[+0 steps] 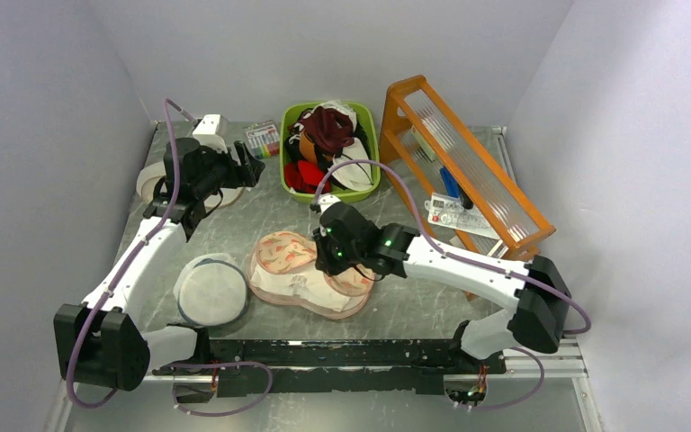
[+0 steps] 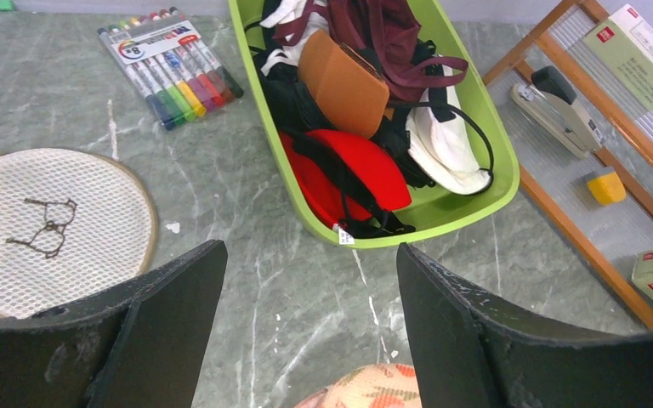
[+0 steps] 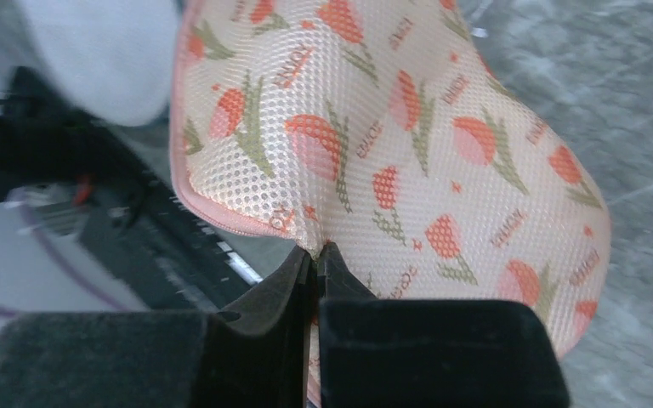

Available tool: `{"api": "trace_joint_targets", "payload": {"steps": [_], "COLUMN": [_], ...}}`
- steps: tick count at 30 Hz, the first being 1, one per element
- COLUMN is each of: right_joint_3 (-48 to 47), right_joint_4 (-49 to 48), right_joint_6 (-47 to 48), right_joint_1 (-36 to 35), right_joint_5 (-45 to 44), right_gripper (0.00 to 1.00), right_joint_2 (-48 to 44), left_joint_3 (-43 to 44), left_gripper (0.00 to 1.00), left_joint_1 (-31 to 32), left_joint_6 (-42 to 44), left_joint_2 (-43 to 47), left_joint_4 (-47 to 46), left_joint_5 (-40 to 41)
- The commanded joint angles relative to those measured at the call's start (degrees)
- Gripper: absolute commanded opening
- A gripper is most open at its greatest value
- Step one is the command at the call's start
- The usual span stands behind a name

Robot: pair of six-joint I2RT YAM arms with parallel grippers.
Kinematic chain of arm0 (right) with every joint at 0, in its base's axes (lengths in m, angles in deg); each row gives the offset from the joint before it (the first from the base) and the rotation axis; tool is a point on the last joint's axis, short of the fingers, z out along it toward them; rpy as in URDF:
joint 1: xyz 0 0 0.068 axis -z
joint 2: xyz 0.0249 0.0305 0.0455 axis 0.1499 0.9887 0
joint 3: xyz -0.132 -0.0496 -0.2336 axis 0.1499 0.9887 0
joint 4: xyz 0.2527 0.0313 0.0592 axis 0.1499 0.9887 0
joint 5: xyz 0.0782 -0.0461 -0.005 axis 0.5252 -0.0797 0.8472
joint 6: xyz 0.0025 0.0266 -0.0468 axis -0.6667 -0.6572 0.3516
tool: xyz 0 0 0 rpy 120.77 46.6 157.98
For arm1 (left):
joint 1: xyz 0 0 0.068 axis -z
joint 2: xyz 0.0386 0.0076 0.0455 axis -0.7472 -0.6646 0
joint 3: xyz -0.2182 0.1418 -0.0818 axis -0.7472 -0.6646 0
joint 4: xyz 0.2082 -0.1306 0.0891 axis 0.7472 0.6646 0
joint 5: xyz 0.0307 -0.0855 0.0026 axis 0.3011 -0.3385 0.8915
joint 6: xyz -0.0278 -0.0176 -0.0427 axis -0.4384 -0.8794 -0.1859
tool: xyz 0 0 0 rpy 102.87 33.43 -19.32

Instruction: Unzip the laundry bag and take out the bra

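Note:
The laundry bag (image 1: 286, 253), cream-peach with red flowers, lies in the middle of the table. White material (image 1: 304, 286) shows along its near side; I cannot tell whether that is the bra or the lining. My right gripper (image 1: 338, 256) sits over the bag's right lobe. In the right wrist view it (image 3: 316, 252) is shut, pinching a fold of the floral mesh (image 3: 408, 144) beside the pink zip edge (image 3: 212, 217). My left gripper (image 1: 250, 167) hovers at the back left, open (image 2: 310, 255) and holding nothing, with the bag lying nearer me.
A green bin (image 1: 285, 167) (image 2: 476, 200) of dark, maroon and red garments stands at the back. A marker pack (image 1: 262, 139) (image 2: 170, 68) lies left of it. Round mesh discs lie near left (image 1: 211, 290) and far left (image 2: 51, 229). An orange rack (image 1: 468, 171) with a stapler (image 2: 561, 106) fills the right.

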Motion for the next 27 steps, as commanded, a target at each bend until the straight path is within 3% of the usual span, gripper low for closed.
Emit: {"api": "trace_joint_targets", "payload": {"steps": [1, 8, 18, 27], "right_joint_3": [0.83, 3.0, 3.76, 5.5], "right_joint_4": [-3.07, -5.34, 6.48, 12.26], "right_joint_6": [-4.8, -10.32, -16.03, -16.75], "right_joint_1": [2.89, 6.42, 9.11, 11.0], "right_joint_5": [15.41, 20.55, -1.61, -9.2], "right_gripper": [0.0, 0.0, 0.0, 0.0], "right_joint_2": [-3.12, -5.38, -7.16, -9.82], "left_joint_3": [2.49, 2.41, 2.36, 2.06], "left_gripper": [0.84, 0.83, 0.83, 0.83], "left_joint_1": [-0.31, -0.31, -0.23, -0.22], "left_joint_6": [-0.95, -0.95, -0.79, -1.0], "left_joint_2": [-1.07, -1.12, -0.35, 0.18], "left_joint_4": [-0.22, -0.3, -0.42, -0.84], "left_joint_5": [-4.03, -3.94, -4.0, -4.48]}}
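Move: My right hand, shut on the bag's printed flap, is taken towards the laundry bag's right end, about 10 cm to its right, 3 cm back and 9 cm below. The white bra lies roughly 3 cm back, 2 cm left and 9 cm below; the round white case is some 22 cm left and 5 cm back. The bra lies about 22 cm back and 13 cm right of my left hand, some 20 cm below. Keeping the flap pinched between closed fingertips, my right hand first lifts it about 3 cm, easing slightly back and left. Then I sweep it right some 8 cm over the open bag towards its right end, going forward as well and sinking back down, while the hand turns about 25 degrees clockwise. ##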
